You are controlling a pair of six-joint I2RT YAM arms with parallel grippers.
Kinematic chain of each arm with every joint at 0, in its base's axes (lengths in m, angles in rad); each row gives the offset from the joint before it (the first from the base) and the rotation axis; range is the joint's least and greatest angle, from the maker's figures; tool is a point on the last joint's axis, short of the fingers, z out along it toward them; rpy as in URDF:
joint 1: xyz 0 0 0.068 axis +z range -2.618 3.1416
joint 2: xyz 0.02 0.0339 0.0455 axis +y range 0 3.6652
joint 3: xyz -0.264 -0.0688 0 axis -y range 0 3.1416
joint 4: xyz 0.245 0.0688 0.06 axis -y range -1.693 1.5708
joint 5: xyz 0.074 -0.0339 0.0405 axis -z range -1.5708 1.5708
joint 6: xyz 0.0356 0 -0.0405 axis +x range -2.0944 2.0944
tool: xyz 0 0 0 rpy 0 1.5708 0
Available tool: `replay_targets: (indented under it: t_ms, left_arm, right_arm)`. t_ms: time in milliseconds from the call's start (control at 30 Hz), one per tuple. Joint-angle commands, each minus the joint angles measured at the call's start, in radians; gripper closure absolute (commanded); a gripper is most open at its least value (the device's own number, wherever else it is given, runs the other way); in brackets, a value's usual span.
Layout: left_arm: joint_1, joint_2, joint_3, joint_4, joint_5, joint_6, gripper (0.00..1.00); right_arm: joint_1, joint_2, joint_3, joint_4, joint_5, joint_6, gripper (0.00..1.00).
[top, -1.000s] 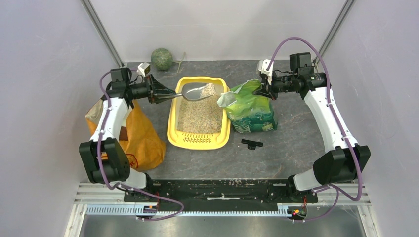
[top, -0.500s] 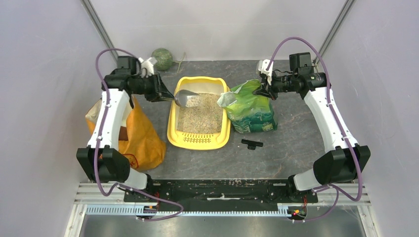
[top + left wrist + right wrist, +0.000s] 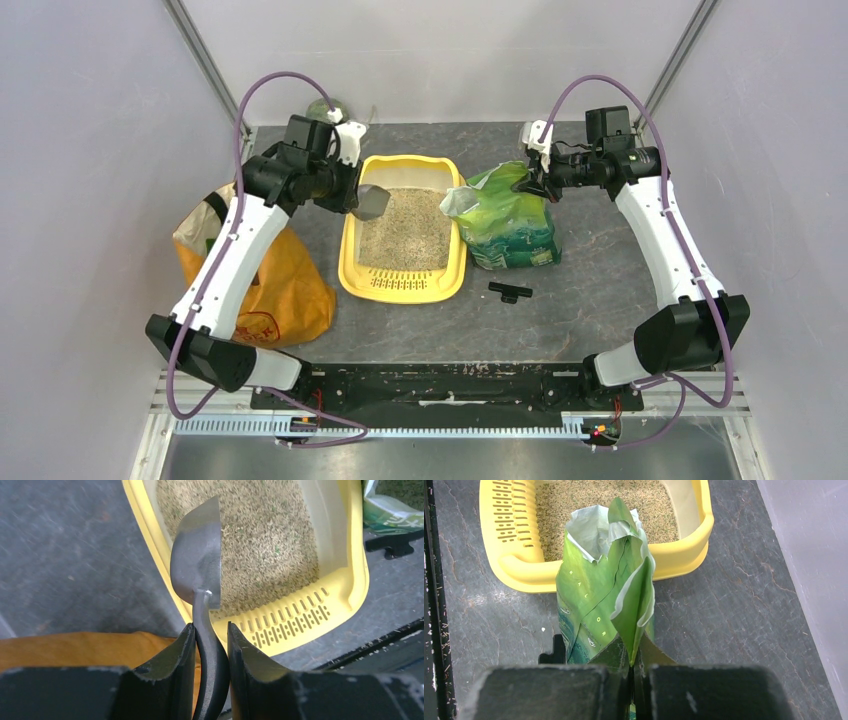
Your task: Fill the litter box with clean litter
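Observation:
The yellow litter box (image 3: 349, 262) lies mid-table, its slotted grille (image 3: 295, 622) at the near end, with a bed of beige clean litter (image 3: 406, 232) inside. My left gripper (image 3: 350, 195) is shut on the dark handle of a grey scoop (image 3: 197, 560). The scoop bowl is tipped on its side above the box's left rim, with no litter showing in it. My right gripper (image 3: 528, 179) is shut on the top edge of the glossy green bag (image 3: 505, 225), which stands open just right of the box (image 3: 681, 555). The litter (image 3: 574, 500) shows beyond the bag (image 3: 594, 605).
An orange shopping bag (image 3: 275, 280) slumps left of the litter box, under my left arm. A small black clip (image 3: 510, 291) lies on the table in front of the green bag. A green ball (image 3: 322, 105) sits at the back, partly hidden by my left wrist.
My left arm turned the scoop over the box. The litter that lay in the scoop is gone from it. The right arm and green bag have not moved.

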Motion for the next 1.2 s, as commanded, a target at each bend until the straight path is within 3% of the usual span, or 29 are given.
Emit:
replay_targets:
  t_ms: [0,400,567,967,1167]
  left_arm:
    - [-0.013,-0.032,0.110,0.032,-0.018,0.154,0.98]
    - [-0.010,0.123,0.434,-0.100,0.593,0.136,0.98]
    - [-0.013,0.176,0.444,-0.099,0.689,0.151,0.98]
    - [-0.084,0.302,0.463,-0.112,0.566,0.139,0.98]
    - [-0.182,0.406,0.539,-0.083,0.418,-0.058,0.98]
  right_arm:
    - [0.004,-0.056,0.062,0.084,-0.036,-0.009,1.00]
    - [0.006,-0.069,0.051,0.083,-0.037,-0.007,1.00]
    - [0.006,-0.067,0.051,0.083,-0.045,-0.006,1.00]
    - [0.006,-0.088,0.024,0.086,-0.052,-0.028,1.00]
    - [0.006,-0.076,0.029,0.113,-0.062,-0.014,1.00]
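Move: The mouth of the litter bag lies about 21 cm to the right of the left hand, some 3 cm farther out and 6 cm lower. The litter box's middle is only about 9 cm to its right, 2 cm ahead and 20 cm down; the black clip lies some 32 cm right and 12 cm back, on the table. From the right hand, which already pinches the bag's top edge, the mouth is about 16 cm left, level in depth and 6 cm lower. Up first, then over and down to the right: the left hand lifts the empty scoop about 11 cm off the box while swinging right, then sinks some 6 cm as it carries on towards the bag's mouth, near 14 cm right in all. The wrist turns about 30 degrees clockwise and tips its left side down, aiming the blade at the opening; the fingers keep hold of the handle. The right hand stays put, still pinching the bag's edge. ##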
